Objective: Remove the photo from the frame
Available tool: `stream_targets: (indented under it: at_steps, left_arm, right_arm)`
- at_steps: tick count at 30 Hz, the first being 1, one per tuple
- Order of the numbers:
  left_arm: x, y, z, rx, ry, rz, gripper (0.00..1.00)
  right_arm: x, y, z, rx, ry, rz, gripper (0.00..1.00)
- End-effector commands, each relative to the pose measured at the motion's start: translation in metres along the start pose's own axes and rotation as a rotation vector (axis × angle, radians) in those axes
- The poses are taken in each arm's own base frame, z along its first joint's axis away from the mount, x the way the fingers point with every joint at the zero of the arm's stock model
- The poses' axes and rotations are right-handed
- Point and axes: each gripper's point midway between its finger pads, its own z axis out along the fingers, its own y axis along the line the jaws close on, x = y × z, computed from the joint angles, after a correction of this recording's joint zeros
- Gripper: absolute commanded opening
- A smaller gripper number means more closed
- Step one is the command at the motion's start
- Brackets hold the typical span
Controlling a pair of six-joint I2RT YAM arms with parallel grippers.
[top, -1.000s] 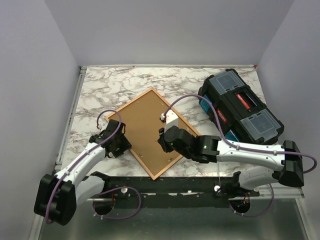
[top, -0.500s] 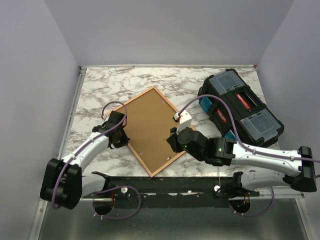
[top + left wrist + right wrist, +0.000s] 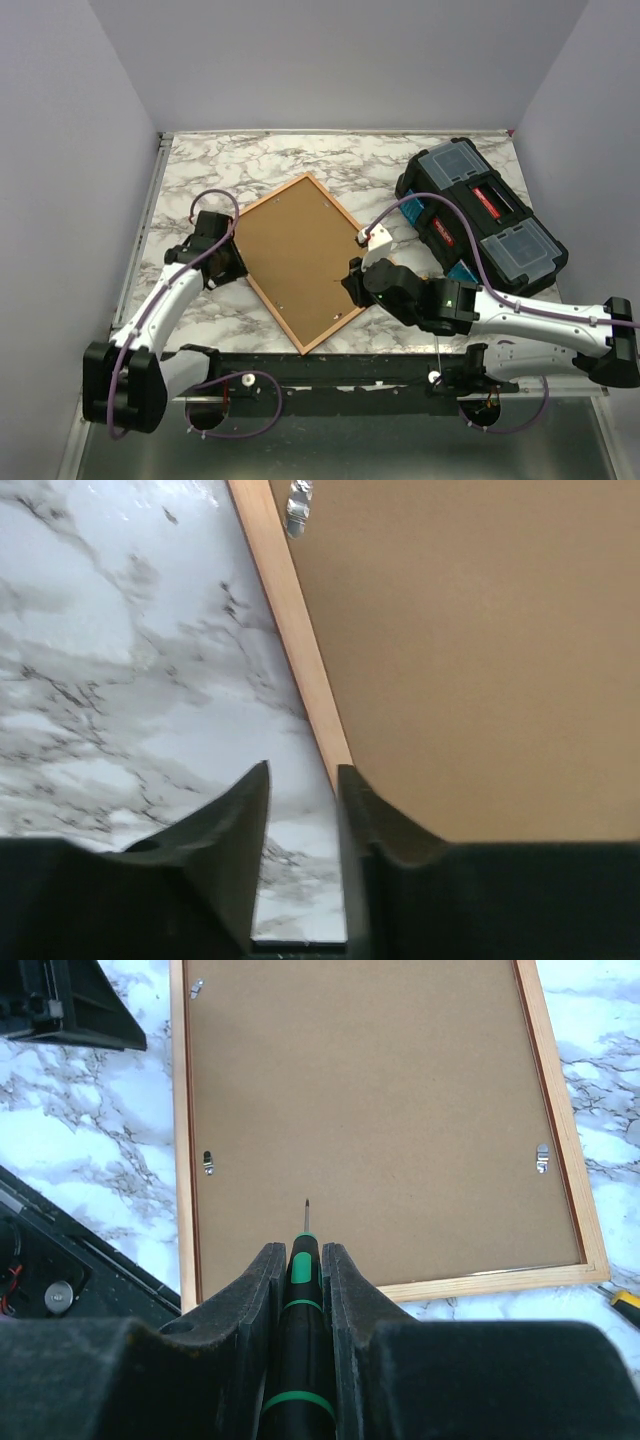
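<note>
The frame [image 3: 290,250] lies face down on the marble table with its brown backing board [image 3: 370,1090] up. Small metal clips [image 3: 208,1162] hold the board; the photo is hidden beneath it. My left gripper [image 3: 236,266] sits low at the frame's left rail [image 3: 295,610], its jaws slightly open with only marble between the fingertips of this gripper [image 3: 303,770]. My right gripper [image 3: 352,285] hovers over the frame's near right side, shut on a black and green screwdriver [image 3: 303,1290]. The tip of that tool points at the board, past the right gripper [image 3: 304,1247].
A black toolbox [image 3: 480,215] with clear lid compartments stands at the right of the table. A yellow-handled tool [image 3: 625,1303] lies on the marble off the frame's corner. The table's metal rail [image 3: 330,375] runs along the near edge.
My left gripper has slid up along the frame's left edge; its jaws shut, then parted a little. My right gripper has drawn back toward the frame's right edge, still holding the screwdriver.
</note>
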Motion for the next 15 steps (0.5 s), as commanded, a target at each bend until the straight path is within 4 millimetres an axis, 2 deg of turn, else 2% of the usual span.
stream_targets:
  at_steps: [1,3,5,6,10,15]
  left_arm:
    - [0.033,-0.022,-0.026,0.153,0.041,-0.140,0.43]
    - [0.050,-0.028,-0.033,0.188,0.066,-0.195,0.52]
    - [0.069,-0.034,-0.039,0.210,0.093,-0.243,0.78]
    - [0.081,-0.037,-0.040,0.222,0.113,-0.253,0.81]
    - [0.122,-0.047,-0.040,0.235,0.195,-0.337,0.84]
    - [0.144,-0.042,-0.027,0.153,0.241,-0.358,0.76]
  right_arm:
    - [-0.006,-0.012,-0.005,0.040,-0.036,0.018,0.01]
    - [-0.008,-0.014,-0.006,0.045,-0.043,0.013,0.01]
    - [-0.010,-0.014,-0.006,0.050,-0.049,0.007,0.01]
    - [-0.011,-0.015,-0.005,0.054,-0.049,0.002,0.01]
    - [-0.014,-0.012,-0.004,0.048,-0.051,-0.007,0.00]
    - [-0.015,-0.006,-0.001,0.031,-0.049,-0.006,0.01]
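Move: The frame, lying back-up, has its near corner some 18 cm back towards me and 14 cm to the right of my left hand, and about 6 cm lower. The lower-left metal clip sits about 7 cm back and 9 cm right of that hand; the frame's middle is some 4 cm ahead and 15 cm right. From my right hand, that same near corner lies roughly 13 cm back, 13 cm left and 19 cm down. I sweep my empty left hand back and to the right along the frame's left rail towards its near corner, about 14 cm, rising a little first and then sinking some 3 cm. On the way I spread its nearly shut fingers wide and roll the hand about 20 degrees, left side dropping. No touch on the rail can be made out. ##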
